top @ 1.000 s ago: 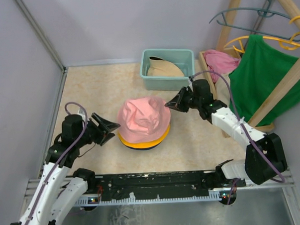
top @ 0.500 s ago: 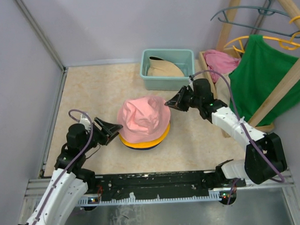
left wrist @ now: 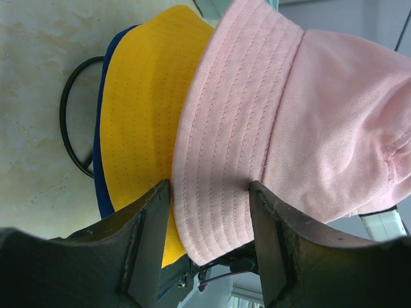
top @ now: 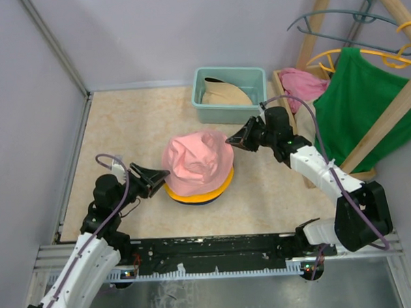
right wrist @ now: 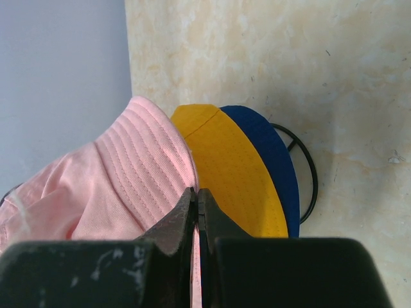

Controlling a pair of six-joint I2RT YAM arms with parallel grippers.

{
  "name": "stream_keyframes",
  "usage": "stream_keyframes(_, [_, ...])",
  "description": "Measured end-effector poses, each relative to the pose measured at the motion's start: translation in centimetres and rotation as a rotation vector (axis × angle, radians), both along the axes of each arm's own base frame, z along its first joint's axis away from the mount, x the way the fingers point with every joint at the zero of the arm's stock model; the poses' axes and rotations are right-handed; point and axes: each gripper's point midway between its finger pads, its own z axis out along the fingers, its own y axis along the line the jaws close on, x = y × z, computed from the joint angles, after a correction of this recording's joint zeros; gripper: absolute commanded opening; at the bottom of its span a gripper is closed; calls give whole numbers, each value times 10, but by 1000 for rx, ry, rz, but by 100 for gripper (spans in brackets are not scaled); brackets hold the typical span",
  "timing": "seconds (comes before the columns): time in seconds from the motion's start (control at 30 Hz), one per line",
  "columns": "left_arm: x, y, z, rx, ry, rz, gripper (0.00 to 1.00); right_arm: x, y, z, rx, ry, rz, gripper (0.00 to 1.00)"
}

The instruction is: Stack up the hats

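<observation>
The pink hat (top: 195, 161) sits on top of the yellow-orange hat (top: 206, 193), which lies on the navy hat (top: 194, 201) at mid-table. My right gripper (top: 231, 140) is shut on the pink brim at its right edge; in the right wrist view the shut gripper (right wrist: 198, 192) pinches pink fabric (right wrist: 96, 186) beside the yellow (right wrist: 237, 179) and navy (right wrist: 276, 167) brims. My left gripper (top: 160, 175) is open at the hat's left edge, and its wrist view shows the gripper (left wrist: 209, 192) astride the pink brim (left wrist: 225, 128). The beige hat (top: 225, 93) lies in the teal bin.
The teal bin (top: 257, 77) stands at the back. A wooden rack (top: 388, 112) on the right carries a green shirt (top: 364, 106) and hangers, with a pink cloth (top: 301, 81) beside it. A black wire stand is under the stack.
My left gripper has moved right up to the pink hat's brim, and its jaws have narrowed. The right gripper has kept its hold and barely moved.
</observation>
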Motion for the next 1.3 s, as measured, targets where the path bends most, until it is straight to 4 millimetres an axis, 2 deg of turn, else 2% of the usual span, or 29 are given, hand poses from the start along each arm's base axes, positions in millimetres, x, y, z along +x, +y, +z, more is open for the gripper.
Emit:
stream_keyframes(0.13, [-3, 2, 1, -21, -28, 13, 54, 0, 0, -2, 7, 13, 2, 0])
stream_keyframes(0.27, [-5, 4, 0, -40, -46, 25, 39, 1, 1, -3, 13, 21, 4, 0])
stream_keyframes(0.57, [-5, 7, -8, -43, -28, 46, 15, 0, 1, -13, 3, 43, 10, 0])
stream_keyframes(0.7, [-5, 9, -10, -35, -30, 55, 0, -6, -1, -27, -6, 65, 12, 0])
stream_keyframes(0.83, [-5, 14, -11, -14, -51, 72, 0, -17, -4, -46, -20, 111, 17, 0])
stream_keyframes(1.3, [-2, 30, -32, 90, -24, 121, 0, -26, -8, -55, -31, 69, 40, 0])
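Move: Ahead of the left hand by about 4 cm and 10 cm to its right, at nearly its height, is the middle of the pink hat, its near-left brim already between the open fingers. The yellow hat, which the pink one is to go over, lies some 9 cm left of the right hand, 7 cm back and 9 cm below, with the blue hat under it, about 11 cm below that hand. The tub is roughly 14 cm ahead of the right hand, in line with it and 10 cm below. Closing from over half open, the left fingers pinch the near-left brim of the pink hat almost in place, then draw it about 3 cm left, away from the crown, and 3 cm down. The right hand, still pinching the far-right brim, sinks slowly at first, then faster, some 5 cm in all and about 3 cm back, towards the yellow hat. ##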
